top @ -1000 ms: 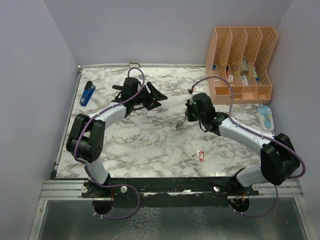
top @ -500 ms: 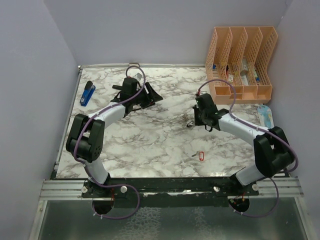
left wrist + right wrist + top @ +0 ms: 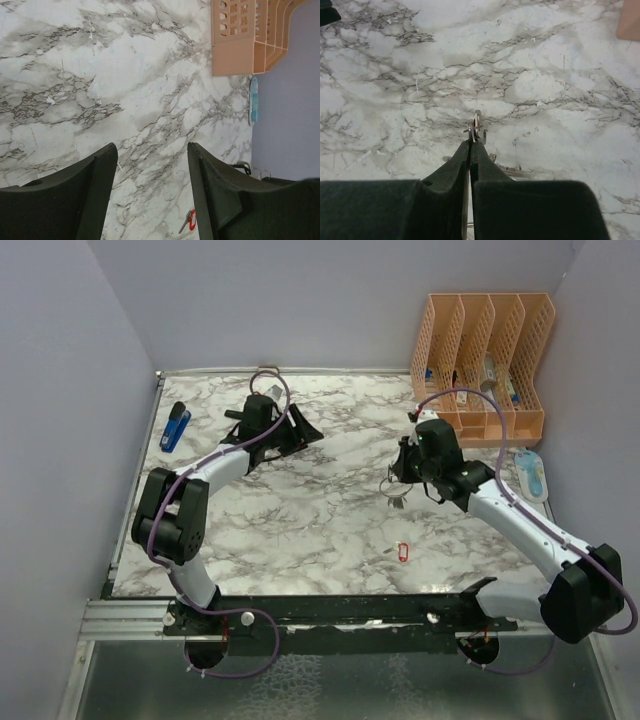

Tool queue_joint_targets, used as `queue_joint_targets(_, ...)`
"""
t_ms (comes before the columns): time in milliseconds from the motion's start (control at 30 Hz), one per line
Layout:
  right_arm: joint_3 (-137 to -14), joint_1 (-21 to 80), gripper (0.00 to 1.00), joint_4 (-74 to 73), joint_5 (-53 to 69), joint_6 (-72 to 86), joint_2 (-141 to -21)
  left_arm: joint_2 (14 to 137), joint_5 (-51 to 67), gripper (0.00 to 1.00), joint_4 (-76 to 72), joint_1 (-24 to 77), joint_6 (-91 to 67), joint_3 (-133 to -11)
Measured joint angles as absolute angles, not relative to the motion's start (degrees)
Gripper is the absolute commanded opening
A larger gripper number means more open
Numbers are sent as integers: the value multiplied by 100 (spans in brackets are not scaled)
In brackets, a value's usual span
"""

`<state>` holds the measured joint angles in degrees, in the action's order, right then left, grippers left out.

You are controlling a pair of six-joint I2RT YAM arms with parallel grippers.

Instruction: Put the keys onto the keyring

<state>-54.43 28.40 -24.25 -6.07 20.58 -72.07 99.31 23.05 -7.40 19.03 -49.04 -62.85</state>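
My right gripper (image 3: 399, 477) is shut on the keyring (image 3: 393, 491), a thin silver ring with small keys hanging under it, right of the table's middle. In the right wrist view the ring's edge (image 3: 478, 122) sticks out past the closed fingertips (image 3: 471, 145), and the hanging keys (image 3: 512, 171) show beside the fingers. A key with a red tag (image 3: 402, 552) lies on the marble nearer the front edge; the left wrist view shows that key (image 3: 190, 220) beside the right finger. My left gripper (image 3: 303, 430) stands open and holds nothing at the back left, its fingertips (image 3: 111, 150) wide apart.
An orange file organizer (image 3: 482, 365) stands at the back right, also in the left wrist view (image 3: 235, 45). A light blue object (image 3: 531, 473) lies in front of its right end, near the wall. A blue object (image 3: 176, 426) lies at the far left edge.
My right arm has swung to the right and toward the front, carrying the keyring with it. The left gripper has hardly moved.
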Motion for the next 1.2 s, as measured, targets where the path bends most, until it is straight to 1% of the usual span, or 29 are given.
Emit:
queue_joint_targets(167,-5299,2856,1,-2587,-237,2381,-7078,9848,2285,61,-742,1865,-4890,-6265)
queue_joint_targets(267,-5111,2856,1,-2587,-71,2541,-7308,9802,2285,61,-755,1846,-4893,-6265)
queue_joint_targets(500,-5334,2856,1,-2418,95,2676,-8632,9793,2285,61,-764,1817,-4890,-6200)
queue_joint_targets(700,-6193,2856,1,-2259,104,2602,-9365,9793,2285,61,-766,1719,-4893,-6191)
queue_joint_targets(800,-6447,2856,1,-2178,117,2545,-9369,9793,2285,61,-788,1693,-4895,-6182)
queue_joint_targets(967,-6442,2864,1,-2174,224,2521,-9102,9793,2287,61,-854,1686,-4917,-6082)
queue_joint_targets(1067,-6375,2967,1,-2316,311,2547,-8726,9782,2285,61,-847,1686,-4919,-6051)
queue_joint_targets(1200,-6211,3402,1,-2429,493,2792,-8156,9666,2287,61,-843,1658,-4917,-6051)
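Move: The keyring with its keys already hangs from the right hand's shut fingers, its middle roughly 2 cm back and 4 cm below them. From there the open left gripper is about 17 cm left, 7 cm ahead and nearly level, while the red carabiner lies on the table some 13 cm back, 2 cm right and 15 cm down. From the left hand, the keyring is about 9 cm back, 18 cm right and 4 cm lower. Swooping down about 9 cm while easing back a little, the right hand swings the keyring low and forward, then lifts and draws it back to its starting height, drifting left towards the open left gripper all the while, some 8 cm in all. The wrist tips down nearly 20 degrees at the bottom and partly recovers; the fingers keep their pinch. ##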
